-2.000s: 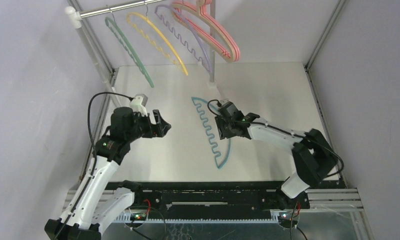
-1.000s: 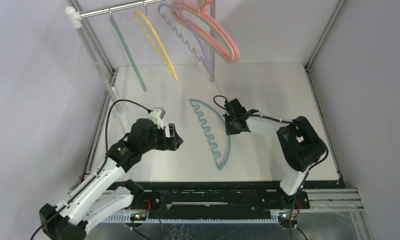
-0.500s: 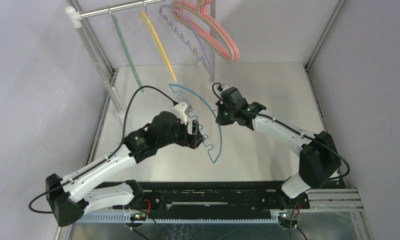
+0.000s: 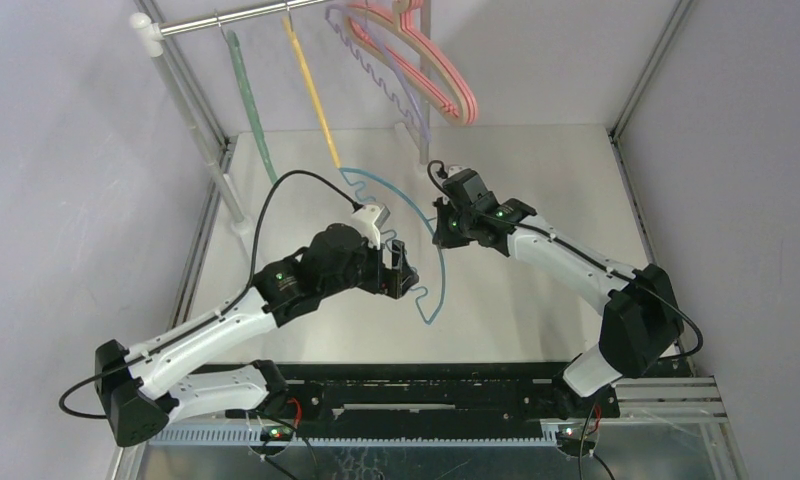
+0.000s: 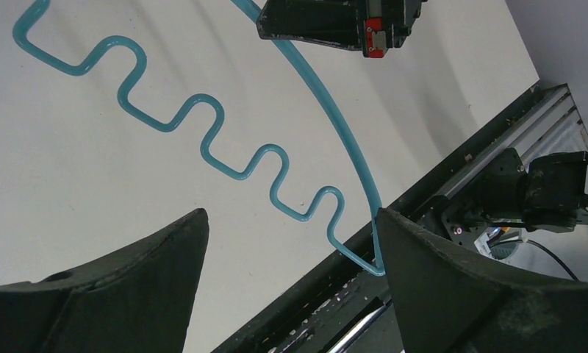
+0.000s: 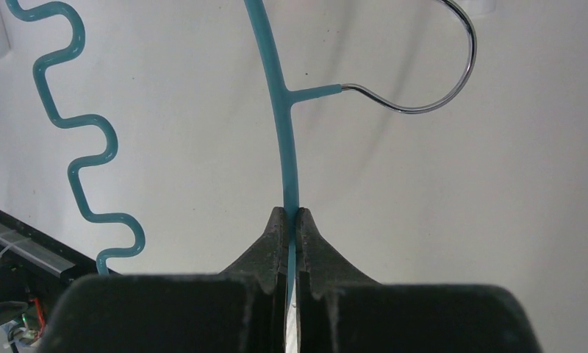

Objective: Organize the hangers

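Observation:
My right gripper [image 6: 291, 214] is shut on the curved top bar of a teal hanger [image 6: 278, 95], just below its metal hook [image 6: 442, 99]. In the top view that teal hanger [image 4: 428, 215] hangs lifted over the middle of the table, held by the right gripper [image 4: 442, 236]. My left gripper [image 4: 402, 272] is open beside the hanger's wavy bar [image 5: 203, 125]. In the left wrist view the bar's last bends show between the wide-apart fingers of the left gripper [image 5: 291, 218], close to the right finger. Green [image 4: 248, 100], yellow [image 4: 312, 92], lavender [image 4: 378, 68] and pink-and-tan [image 4: 438, 75] hangers hang on the rail.
The silver rail [image 4: 226, 18] runs across the back left on a white post [image 4: 191, 110]. A second upright [image 4: 423, 125] stands behind the teal hanger. The black front frame [image 4: 436, 385] lies along the table's near edge, and frame struts [image 4: 641, 85] line the sides.
The left arm has swung right to the teal hanger's wavy bar. The right gripper has carried the hanger up and to the left. The green and yellow hangers have turned edge-on.

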`<action>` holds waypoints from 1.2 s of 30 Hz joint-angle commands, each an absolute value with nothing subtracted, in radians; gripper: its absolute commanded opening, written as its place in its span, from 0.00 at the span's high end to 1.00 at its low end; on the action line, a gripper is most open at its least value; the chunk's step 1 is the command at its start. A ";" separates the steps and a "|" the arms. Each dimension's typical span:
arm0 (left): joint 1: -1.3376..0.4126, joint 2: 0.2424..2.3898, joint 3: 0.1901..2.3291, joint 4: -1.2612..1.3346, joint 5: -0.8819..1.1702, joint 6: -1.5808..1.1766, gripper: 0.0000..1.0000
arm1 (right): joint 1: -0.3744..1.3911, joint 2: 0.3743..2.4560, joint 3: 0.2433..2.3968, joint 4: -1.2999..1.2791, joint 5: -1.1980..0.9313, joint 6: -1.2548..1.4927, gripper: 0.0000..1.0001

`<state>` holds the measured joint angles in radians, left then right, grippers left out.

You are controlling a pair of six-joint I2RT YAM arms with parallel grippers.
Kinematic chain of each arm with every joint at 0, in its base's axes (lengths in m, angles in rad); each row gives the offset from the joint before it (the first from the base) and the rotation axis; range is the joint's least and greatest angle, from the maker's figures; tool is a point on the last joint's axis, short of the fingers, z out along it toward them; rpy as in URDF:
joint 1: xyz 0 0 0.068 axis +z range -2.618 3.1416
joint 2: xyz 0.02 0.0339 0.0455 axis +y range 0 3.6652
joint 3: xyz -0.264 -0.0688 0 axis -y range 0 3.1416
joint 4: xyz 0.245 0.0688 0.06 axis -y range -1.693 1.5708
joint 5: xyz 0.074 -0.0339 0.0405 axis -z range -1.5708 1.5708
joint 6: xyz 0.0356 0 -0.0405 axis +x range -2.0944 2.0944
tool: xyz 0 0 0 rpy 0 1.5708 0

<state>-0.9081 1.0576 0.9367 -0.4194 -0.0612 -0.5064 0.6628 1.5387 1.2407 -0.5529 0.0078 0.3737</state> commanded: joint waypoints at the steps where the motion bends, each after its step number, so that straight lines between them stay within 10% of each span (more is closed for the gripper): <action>1: -0.924 1.051 0.920 -0.367 -0.075 -0.535 0.11 | 0.669 1.470 1.302 -0.533 -0.009 0.407 1.00; 19: -0.925 1.139 0.971 -0.276 -0.079 -0.514 0.13 | 0.728 1.339 1.330 -0.589 -0.115 0.428 1.00; 36: -0.925 1.183 1.026 -0.275 -0.016 -0.476 0.75 | 0.774 1.337 1.303 -0.598 -0.102 0.401 1.00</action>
<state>-0.9295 1.1889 0.9916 -0.3161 -0.0143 -0.5148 0.7605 1.3735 1.2831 -0.6289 -0.0540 0.4137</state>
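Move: My right fingers already hold the blue hanger by its curved bar. The stretch just back of that grip lies about 4 cm ahead of my open left hand, 6 cm to its right and 5 cm lower; the hanger's wavy bar passes roughly 8 cm under the left hand, 1 cm ahead. The yellow hanger's lower end is some 18 cm ahead and 14 cm left of it. From my right hand, the left fingers are about 8 cm back, 6 cm left and 5 cm up. With my right hand I keep my grip on the blue hanger and lift it about 7 cm while drawing it back some 5 cm and slightly left, tilting it about 10 degrees, to bring the curved bar to my left hand. My left hand eases about 4 cm right towards that bar, then closes its wide-open fingers to under half around the bar just behind my right grip, still not shut. ##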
